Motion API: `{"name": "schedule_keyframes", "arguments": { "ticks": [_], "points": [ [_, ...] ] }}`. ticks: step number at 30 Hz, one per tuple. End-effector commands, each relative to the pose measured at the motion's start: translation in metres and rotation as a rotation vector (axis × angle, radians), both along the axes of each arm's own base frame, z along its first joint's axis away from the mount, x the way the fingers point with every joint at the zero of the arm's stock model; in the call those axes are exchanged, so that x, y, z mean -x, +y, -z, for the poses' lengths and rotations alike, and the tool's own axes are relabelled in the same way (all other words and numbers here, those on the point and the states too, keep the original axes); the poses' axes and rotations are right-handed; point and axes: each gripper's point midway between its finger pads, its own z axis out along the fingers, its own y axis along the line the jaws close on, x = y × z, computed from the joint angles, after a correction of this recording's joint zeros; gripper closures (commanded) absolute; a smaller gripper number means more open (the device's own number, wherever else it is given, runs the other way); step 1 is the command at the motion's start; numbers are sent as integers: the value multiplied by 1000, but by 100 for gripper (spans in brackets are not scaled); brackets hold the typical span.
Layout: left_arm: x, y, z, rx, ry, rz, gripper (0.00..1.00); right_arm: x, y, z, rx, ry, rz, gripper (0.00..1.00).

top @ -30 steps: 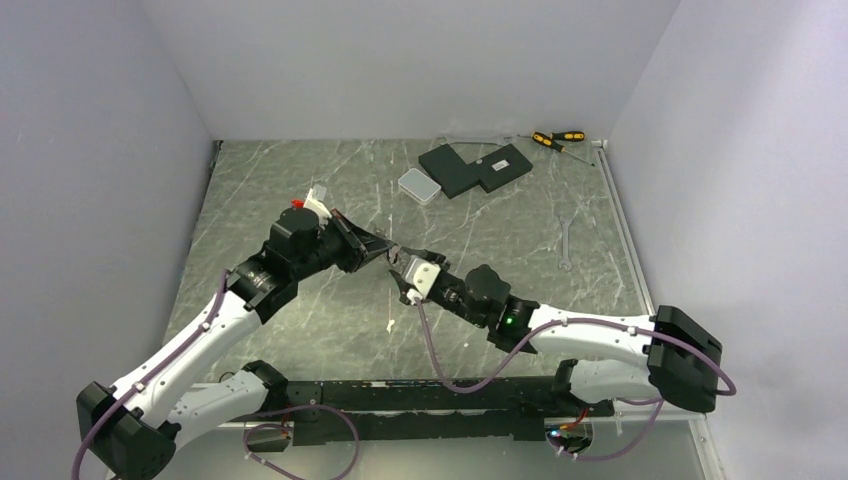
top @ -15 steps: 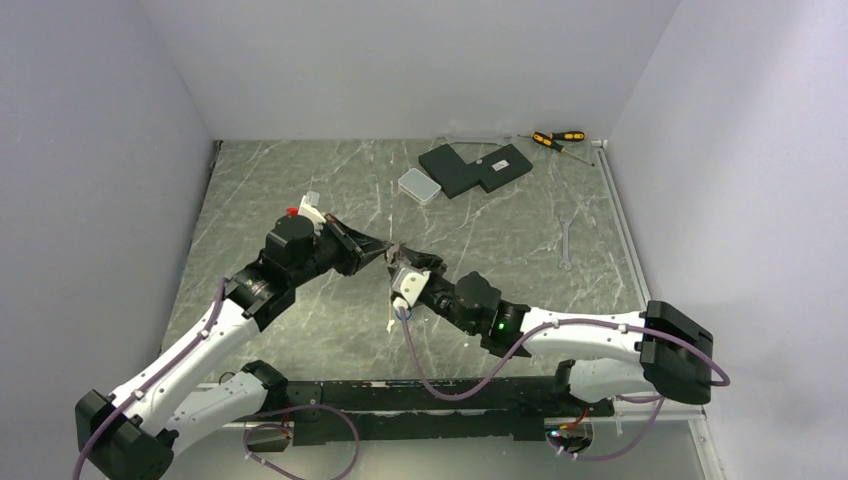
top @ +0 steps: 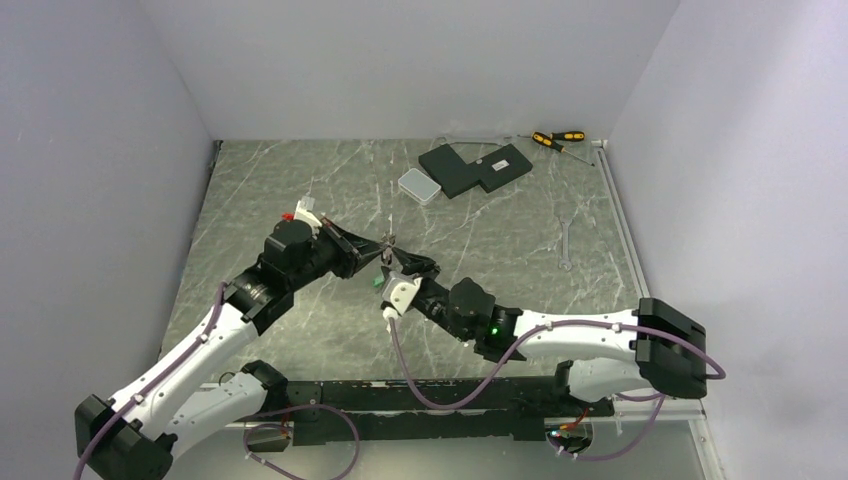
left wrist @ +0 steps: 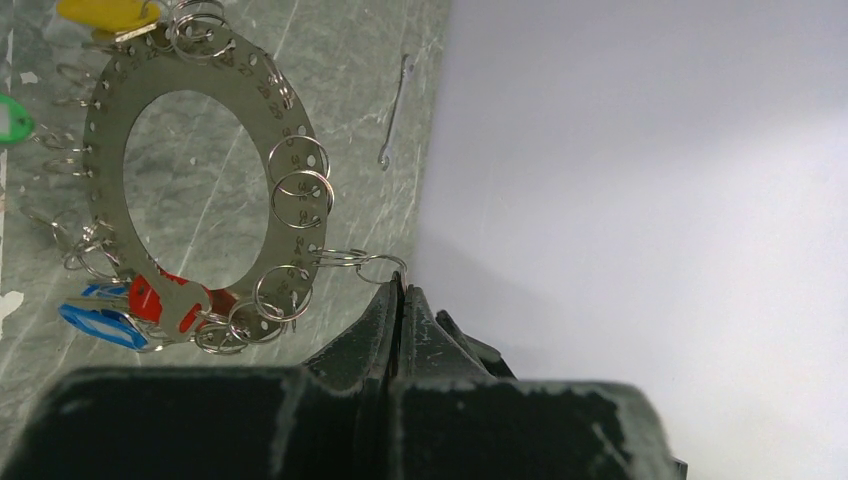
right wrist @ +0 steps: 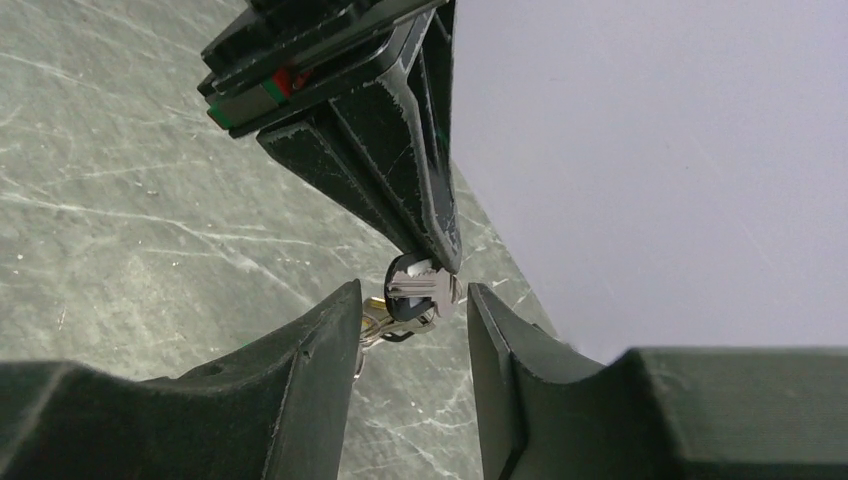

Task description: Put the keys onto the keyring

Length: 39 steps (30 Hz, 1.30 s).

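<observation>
The keyring, a flat silver ring with small split rings round its rim, hangs in the air in the left wrist view. Keys with yellow, green, blue and red tags hang from it. My left gripper is shut on one small split ring at the rim. In the right wrist view, a black-headed silver key dangles just under the left gripper's tips. My right gripper is open around that key, with a gap on each side. From above, both grippers meet at mid-table.
At the back of the table lie black blocks, a small white box and yellow-handled screwdrivers. A silver wrench lies at the right. White walls close off the left, back and right sides.
My right arm has swung left and in under the left gripper's tips, its jaws narrowing round the hanging key. The left gripper has shifted slightly left and stays shut.
</observation>
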Motion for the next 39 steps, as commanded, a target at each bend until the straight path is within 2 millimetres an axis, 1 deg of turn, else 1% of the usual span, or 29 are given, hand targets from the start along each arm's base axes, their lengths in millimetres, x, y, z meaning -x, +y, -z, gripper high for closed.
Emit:
{"name": "schedule_keyframes", "arguments": {
  "ticks": [1, 3, 5, 9, 11, 14, 15, 19, 22, 24, 26, 28, 29, 30, 32, 35, 37, 39],
  "points": [
    [-3, 2, -26, 72, -70, -24, 100, -4, 6, -23, -59, -28, 21, 56],
    [-3, 3, -24, 65, -67, -28, 100, -6, 7, -21, -51, -23, 31, 61],
    [-3, 3, -21, 68, -61, -23, 100, -8, 9, -19, -43, -18, 40, 67],
    [-2, 2, -19, 78, -52, -19, 100, -9, 12, -21, -44, -17, 40, 73],
    [-2, 3, -18, 79, -50, -20, 100, -9, 14, -21, -37, -14, 37, 80],
    [-1, 4, -20, 78, -57, -23, 100, -10, 14, -21, -27, -13, 41, 96],
    [-1, 5, -21, 78, -58, -26, 100, -10, 14, -21, -26, -14, 41, 100],
    [0, 9, -22, 75, -66, -39, 100, -10, 12, -20, -7, -8, 45, 100],
    [3, 12, -22, 65, -77, -42, 99, -6, 10, -24, -6, 2, 28, 100],
    [5, 14, -24, 51, -94, -39, 93, -4, 8, -29, -12, 8, 15, 100],
    [7, 16, -26, 41, -112, -38, 81, 0, 7, -33, -12, 15, -4, 100],
    [9, 19, -28, 26, -132, -38, 65, 2, 5, -38, -13, 20, -17, 100],
    [11, 21, -31, 24, -145, -40, 53, 3, 5, -40, -14, 21, -19, 100],
    [12, 22, -32, 19, -155, -40, 45, 3, 4, -44, -17, 21, -21, 100],
    [15, 25, -35, 4, -179, -36, 33, 5, 1, -48, -19, 23, -25, 100],
    [21, 32, -40, -55, -224, -21, 22, 10, -3, -60, -37, 26, -48, 100],
    [25, 39, -46, -115, -289, -15, 20, 16, -7, -68, -51, 31, -76, 100],
    [29, 44, -53, -194, -401, 11, 22, 22, -11, -77, -64, 38, -98, 100]
  ]
}}
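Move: The small split ring carrying the big disc keyring is pinched in the left fingertips, about 1 cm ahead and 1 cm to the right of the left hand point, level with it. From the right hand the same split ring is about 1 cm ahead and 1 cm to its left, level, between the half-open tips. The disc keyring, with its tagged keys, hangs roughly 11 cm lower, almost straight under the split ring. Forward, left and slightly down, the right hand eases in about 1.5 cm and shuts its fingers on the split ring, while the still-closed left hand sinks about 1 cm. Only then does the left hand open wide, let go, and back away left, up and rearward some 5 cm, tipping upward about 10 degrees; the right hand keeps its pinch and draws back and right about 2.5 cm. ##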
